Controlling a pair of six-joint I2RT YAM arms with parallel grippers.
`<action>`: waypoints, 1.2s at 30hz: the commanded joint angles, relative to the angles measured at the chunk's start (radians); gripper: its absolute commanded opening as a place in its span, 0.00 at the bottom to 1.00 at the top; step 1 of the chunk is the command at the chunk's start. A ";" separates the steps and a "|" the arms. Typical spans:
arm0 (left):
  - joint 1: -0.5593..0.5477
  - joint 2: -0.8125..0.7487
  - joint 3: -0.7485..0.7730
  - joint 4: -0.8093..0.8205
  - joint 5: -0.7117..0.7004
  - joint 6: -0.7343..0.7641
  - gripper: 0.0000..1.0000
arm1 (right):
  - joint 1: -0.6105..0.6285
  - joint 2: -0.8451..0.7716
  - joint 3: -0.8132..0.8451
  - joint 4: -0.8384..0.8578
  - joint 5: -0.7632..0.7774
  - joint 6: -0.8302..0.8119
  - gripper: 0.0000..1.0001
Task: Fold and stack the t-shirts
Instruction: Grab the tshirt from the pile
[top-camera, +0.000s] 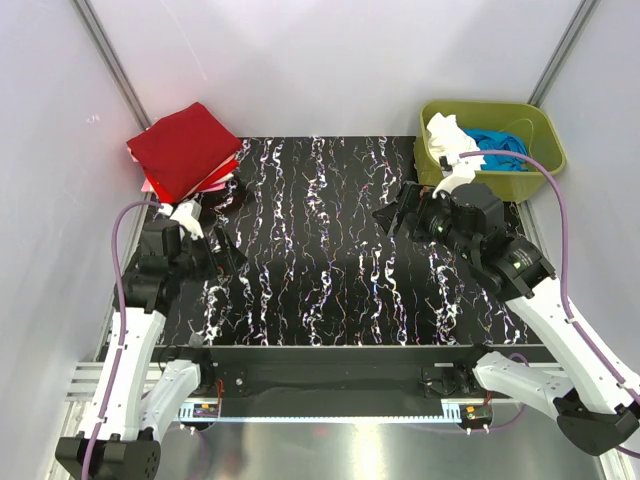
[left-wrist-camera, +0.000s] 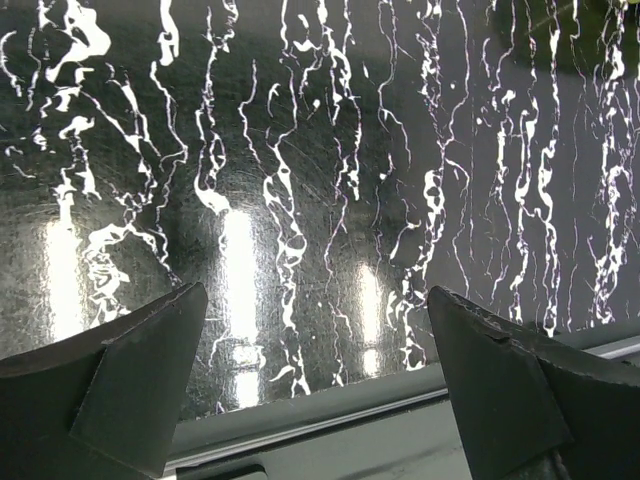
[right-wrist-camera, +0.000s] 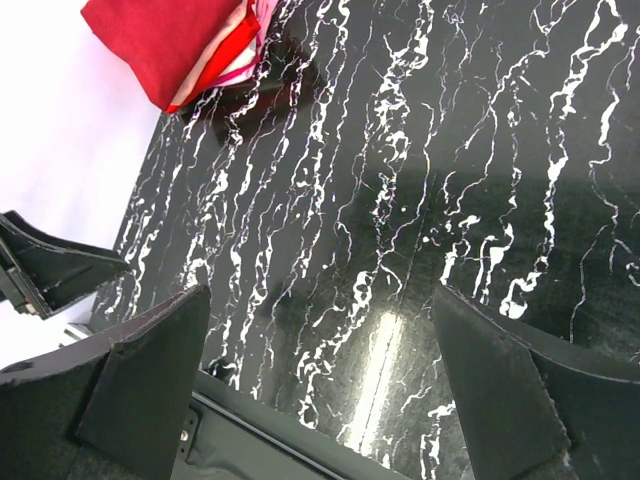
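A folded red t-shirt (top-camera: 183, 148) tops a stack at the table's far left corner, with pink edges (top-camera: 150, 184) showing beneath it. The same stack (right-wrist-camera: 160, 40) shows at the upper left of the right wrist view. A crumpled white t-shirt (top-camera: 447, 136) lies in the green bin (top-camera: 480, 106) beside blue cloth (top-camera: 502, 152). My left gripper (top-camera: 226, 256) (left-wrist-camera: 315, 295) hovers open over the table's left side, empty. My right gripper (top-camera: 394, 216) (right-wrist-camera: 320, 295) hangs open and empty in front of the bin, facing left.
The black marbled tabletop (top-camera: 320, 250) lies between the two arms. White walls close in the left, back and right sides. The green bin sits at the far right corner. A purple cable (top-camera: 555, 200) loops off the right arm.
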 joint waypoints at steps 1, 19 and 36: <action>-0.003 -0.015 0.014 0.032 -0.028 -0.010 0.99 | -0.002 -0.022 0.057 0.036 0.020 -0.049 1.00; -0.003 -0.051 0.013 0.029 -0.074 -0.024 0.99 | -0.519 0.887 1.018 -0.382 0.085 -0.178 1.00; -0.003 -0.088 0.010 0.030 -0.109 -0.035 0.99 | -0.686 1.509 1.442 -0.301 -0.107 -0.089 1.00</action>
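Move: For the right hand, the white shirt in the olive bin lies about 37 cm ahead, 20 cm to the right and 24 cm below. The blue shirt beside it is some 11 cm farther right and 2 cm farther out; the bin's middle is roughly 36 cm ahead of the hand and 29 cm to its right. From the left hand, the white shirt lies about 36 cm ahead, 50 cm right and 10 cm lower. Forward and to the right in one fast arc, the right hand rises at first by some 9 cm, then dives towards the white shirt in the bin, reaching about 34 cm farther out and ending lower than it began. Its wrist swings clockwise to face straight ahead and tips downward, fingers staying wide open above the shirt; no touch can be seen. ##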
